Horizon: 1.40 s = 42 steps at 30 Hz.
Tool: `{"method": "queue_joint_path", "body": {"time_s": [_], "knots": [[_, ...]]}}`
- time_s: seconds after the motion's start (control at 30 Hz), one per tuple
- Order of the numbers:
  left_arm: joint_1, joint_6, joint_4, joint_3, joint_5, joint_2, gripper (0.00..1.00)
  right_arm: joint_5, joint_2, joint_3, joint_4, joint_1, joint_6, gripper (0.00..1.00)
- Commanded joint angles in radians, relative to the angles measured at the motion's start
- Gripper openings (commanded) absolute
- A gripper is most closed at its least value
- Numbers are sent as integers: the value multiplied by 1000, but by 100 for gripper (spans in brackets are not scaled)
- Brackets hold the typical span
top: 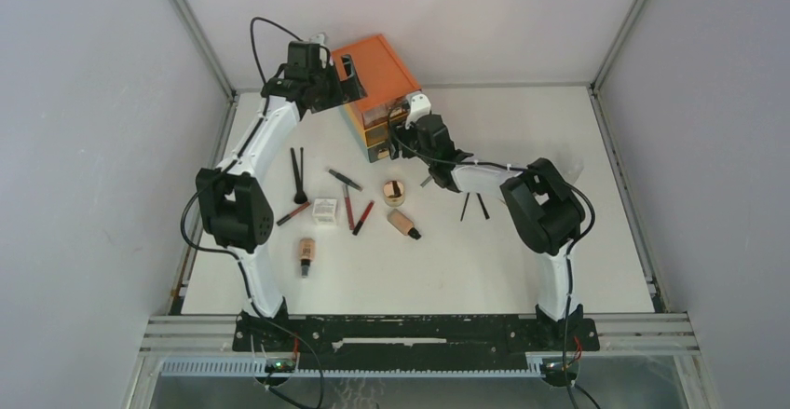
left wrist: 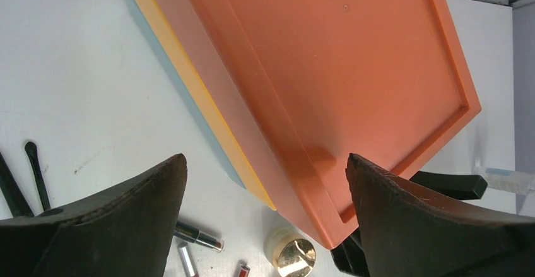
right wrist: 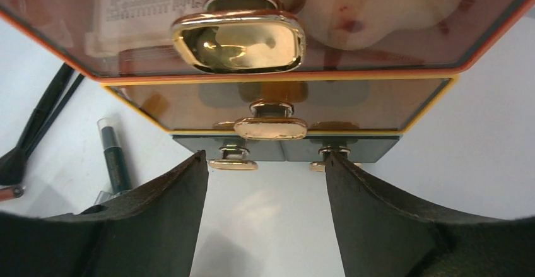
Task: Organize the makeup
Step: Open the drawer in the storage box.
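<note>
The makeup lies loose on the white table: black brushes (top: 298, 174), a dark pencil (top: 345, 179), red pencils (top: 356, 213), a small white box (top: 324, 210), a gold-lidded jar (top: 394, 191) and two beige foundation bottles (top: 404, 224) (top: 305, 254). Two more black brushes (top: 473, 206) lie to the right. My left gripper (left wrist: 266, 163) is open, its fingers either side of the orange chest's (left wrist: 328, 56) top corner. My right gripper (right wrist: 265, 157) is open and empty, just in front of the drawer knobs (right wrist: 270, 127).
The chest (top: 377, 74) stands at the back centre. Its tinted top drawer (right wrist: 378, 50) juts nearest my right wrist camera, with a leaflet and a pale puff showing inside. A dark pencil (right wrist: 115, 157) and brushes (right wrist: 38, 125) lie left of the drawers. Walls enclose the table.
</note>
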Motion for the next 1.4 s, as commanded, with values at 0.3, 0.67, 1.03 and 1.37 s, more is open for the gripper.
{"method": "queue_joint_path", "body": {"time_s": [0.3,0.67,1.03,1.37], "knots": [[15,1,15,32,32,-3,100,24,70,98,100,15,-65,66],[18,1,15,18,32,-9,100,20,77,107,120,19,-84,47],[17,-2,15,15,31,-15,100,14,38,65,129,28,-80,28],[19,5,8,39,27,-11,100,32,-115,-179,203,72,-68,23]]}}
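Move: The middle drawer's knob lies about 2 cm ahead of the right hand's open fingers, 1 cm left and level; the top knob is 5 cm straight above it. The powder jar stands on the table, roughly 6 cm back from the right hand, 1 cm left and 6 cm lower. From the left hand, the middle knob is some 7 cm back, 8 cm right and 11 cm below. The right hand eases forward 2 cm, pinches the middle drawer's knob and pulls back about 3 cm. ##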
